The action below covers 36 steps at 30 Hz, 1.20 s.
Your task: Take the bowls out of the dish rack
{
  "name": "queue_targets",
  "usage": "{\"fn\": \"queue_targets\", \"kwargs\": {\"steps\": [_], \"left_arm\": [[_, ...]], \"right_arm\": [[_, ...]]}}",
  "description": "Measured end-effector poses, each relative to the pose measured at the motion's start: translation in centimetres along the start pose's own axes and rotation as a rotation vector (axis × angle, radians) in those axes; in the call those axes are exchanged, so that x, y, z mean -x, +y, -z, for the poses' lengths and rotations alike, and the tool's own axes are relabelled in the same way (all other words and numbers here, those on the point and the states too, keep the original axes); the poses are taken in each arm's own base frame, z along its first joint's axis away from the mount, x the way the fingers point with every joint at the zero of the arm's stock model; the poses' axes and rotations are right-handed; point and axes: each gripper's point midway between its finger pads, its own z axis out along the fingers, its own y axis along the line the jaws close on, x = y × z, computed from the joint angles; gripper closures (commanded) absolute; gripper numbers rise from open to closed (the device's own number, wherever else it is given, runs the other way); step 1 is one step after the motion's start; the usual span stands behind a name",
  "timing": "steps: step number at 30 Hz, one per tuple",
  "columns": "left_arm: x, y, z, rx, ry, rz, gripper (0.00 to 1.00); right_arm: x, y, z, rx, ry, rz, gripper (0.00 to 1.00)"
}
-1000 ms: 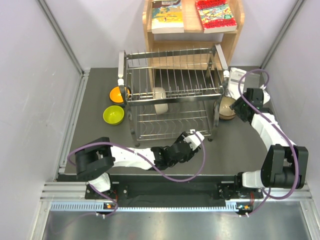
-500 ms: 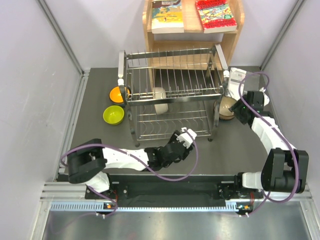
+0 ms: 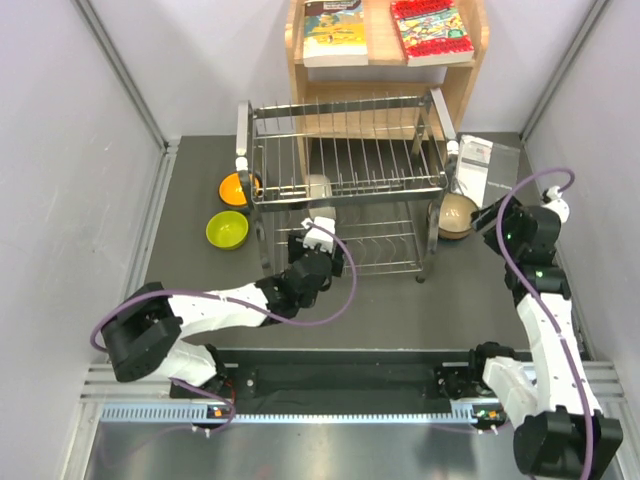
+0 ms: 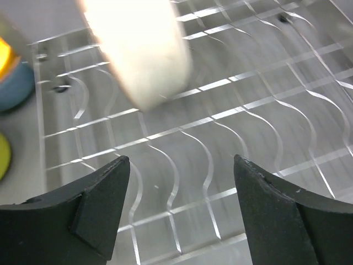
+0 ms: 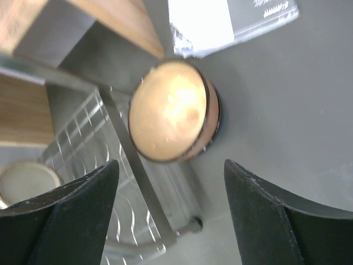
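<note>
The dish rack (image 3: 345, 180) stands mid-table. A cream-white bowl (image 3: 318, 187) stands on edge in its lower tier. My left gripper (image 3: 320, 222) reaches into that tier just in front of the bowl. In the left wrist view the cream-white bowl (image 4: 140, 49) is ahead of the left gripper (image 4: 181, 161), which is open and empty over the rack's wires (image 4: 204, 160). A beige bowl (image 3: 455, 215) sits on the table right of the rack. My right gripper (image 3: 492, 215) hovers beside it. Seen from the right wrist, the right gripper (image 5: 171, 164) is open, with the beige bowl (image 5: 171, 110) beyond its tips.
An orange bowl (image 3: 235, 188) and a lime-yellow bowl (image 3: 227, 230) sit left of the rack; the orange one rests in a blue bowl (image 4: 16, 85). A wooden shelf (image 3: 385, 60) with books stands behind the rack. A printed sheet (image 3: 485, 165) lies at the back right.
My left gripper moved from in front of the rack into its lower tier, toward the cream-white bowl, and opened wider. My right gripper opened and drew back from the beige bowl.
</note>
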Motion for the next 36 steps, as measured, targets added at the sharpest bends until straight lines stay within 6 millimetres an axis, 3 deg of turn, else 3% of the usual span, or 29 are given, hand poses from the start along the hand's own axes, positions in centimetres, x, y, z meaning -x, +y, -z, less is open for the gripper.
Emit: {"fn": "queue_targets", "kwargs": {"steps": [9,19,26,36], "left_arm": [[1.0,6.6,-3.2,0.149,0.008,0.095,0.18],[1.9,6.0,-4.7,0.074,-0.007,0.131,0.18],[2.0,6.1,-6.5,0.056,-0.026,0.141,0.18],[2.8,4.9,-8.6,-0.071,-0.086,0.216,0.19]], "right_arm": [[-5.5,-2.0,1.9,0.049,0.115,0.016,0.23],[-6.3,-2.3,3.5,0.084,0.116,0.061,0.24],[-7.4,-3.0,3.0,0.068,0.157,0.081,0.25],[-8.2,-3.7,2.3,0.043,0.199,0.115,0.25]]}}
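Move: The white bowl stands on edge in the rack's lower shelf about 12 cm straight ahead of the left hand and roughly level with it. The orange bowl sits on the table about 14 cm ahead and 25 cm to the left hand's left, some 11 cm lower; the green bowl is 28 cm left and 2 cm ahead, equally low. From the right hand the white bowl lies about 36 cm left, 8 cm ahead and 8 cm below. The white bowl's near edge is approached by the wide-open left hand, which runs forward about 10 cm into the rack under the upper shelf, first bearing left some 5 cm, then easing partly back right while its left side rolls down some 15 degrees, the fingers coming around the bowl's near edge; contact can't be made out. The right hand, empty and open, backs off from the stacked brown bowl, sinking. ##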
